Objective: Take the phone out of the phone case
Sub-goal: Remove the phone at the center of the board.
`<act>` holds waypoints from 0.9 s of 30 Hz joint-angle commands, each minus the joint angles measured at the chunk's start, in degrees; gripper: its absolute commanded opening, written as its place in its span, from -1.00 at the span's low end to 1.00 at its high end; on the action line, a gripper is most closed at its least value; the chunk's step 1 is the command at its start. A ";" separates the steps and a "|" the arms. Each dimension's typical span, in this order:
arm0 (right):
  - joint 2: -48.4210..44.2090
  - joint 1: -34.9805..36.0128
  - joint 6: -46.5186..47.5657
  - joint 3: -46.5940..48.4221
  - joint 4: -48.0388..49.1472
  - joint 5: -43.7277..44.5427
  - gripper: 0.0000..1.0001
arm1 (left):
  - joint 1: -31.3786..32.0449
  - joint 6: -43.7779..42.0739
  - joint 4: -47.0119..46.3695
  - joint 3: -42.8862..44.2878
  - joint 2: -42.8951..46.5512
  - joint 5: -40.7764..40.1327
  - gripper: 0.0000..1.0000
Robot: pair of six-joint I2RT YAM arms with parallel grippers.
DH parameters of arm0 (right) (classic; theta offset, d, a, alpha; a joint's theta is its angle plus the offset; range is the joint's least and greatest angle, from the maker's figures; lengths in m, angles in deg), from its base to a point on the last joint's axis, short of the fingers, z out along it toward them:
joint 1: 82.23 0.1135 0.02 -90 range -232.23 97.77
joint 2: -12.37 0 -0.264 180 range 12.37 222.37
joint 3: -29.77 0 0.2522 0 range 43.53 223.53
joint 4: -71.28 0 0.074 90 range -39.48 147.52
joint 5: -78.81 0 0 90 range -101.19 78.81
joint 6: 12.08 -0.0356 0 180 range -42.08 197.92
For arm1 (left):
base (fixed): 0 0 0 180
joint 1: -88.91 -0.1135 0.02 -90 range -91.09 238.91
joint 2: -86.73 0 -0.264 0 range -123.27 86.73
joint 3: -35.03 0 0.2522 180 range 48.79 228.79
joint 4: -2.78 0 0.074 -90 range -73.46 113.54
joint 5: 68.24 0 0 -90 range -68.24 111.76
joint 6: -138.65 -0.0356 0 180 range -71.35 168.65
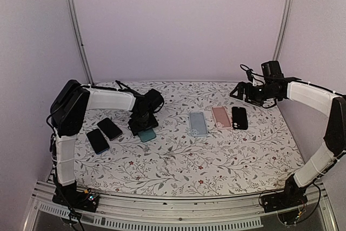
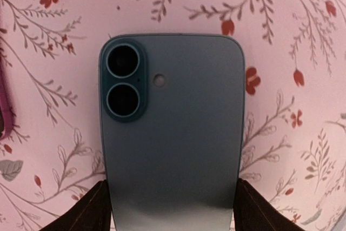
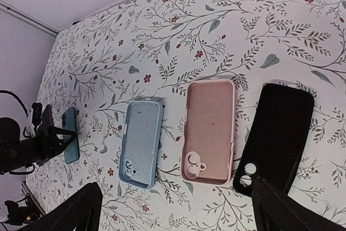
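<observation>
A teal phone (image 2: 173, 133) is carried back-up just over the flowered cloth, its two camera lenses toward the far end; it shows no case around it. My left gripper (image 2: 173, 209) is down over its near end, and its dark fingers (image 2: 94, 212) press against both long edges. From above, the phone (image 1: 147, 135) pokes out under the left gripper (image 1: 141, 128). Three empty cases lie open side up to the right: a light blue case (image 3: 141, 143), a pink case (image 3: 210, 131) and a black case (image 3: 275, 136). My right gripper (image 3: 178, 215) hovers open above them, holding nothing.
Two dark phones (image 1: 110, 128) (image 1: 98, 140) lie left of the teal one; a magenta edge (image 2: 4, 106) of one shows in the left wrist view. Metal frame posts (image 1: 75, 25) stand at the back corners. The table's front rail (image 1: 173, 217) runs between the arm bases.
</observation>
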 commanded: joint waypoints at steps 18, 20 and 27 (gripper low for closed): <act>4.27 6.45 -2.45 6.38 -0.35 1.30 0.98 | -16.83 -2.69 -4.81 -1.52 -2.56 3.93 0.36; 4.84 6.90 -2.58 6.84 -0.45 1.38 0.98 | -17.09 -2.65 -4.94 -1.85 -2.08 3.70 0.35; 6.01 8.19 -2.76 8.13 -0.76 1.55 0.98 | -18.13 -3.00 -4.67 -2.49 -1.26 3.24 0.36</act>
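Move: The left hand holds the teal phone close to the table. The bare spot it is being taken to, next in line beside the laid-down phones, is about 7 cm ahead and 10 cm left. The nearer black phone lies roughly 16 cm to this hand's left and about level; the farther one some 22 cm left and 8 cm back. From the right hand, the teal phone is roughly 45 cm left, a few centimetres back and 16 cm lower. Left hand keeps its pinch, carrying the teal phone 12 cm left and forward; right hand drifts 6 cm left. ##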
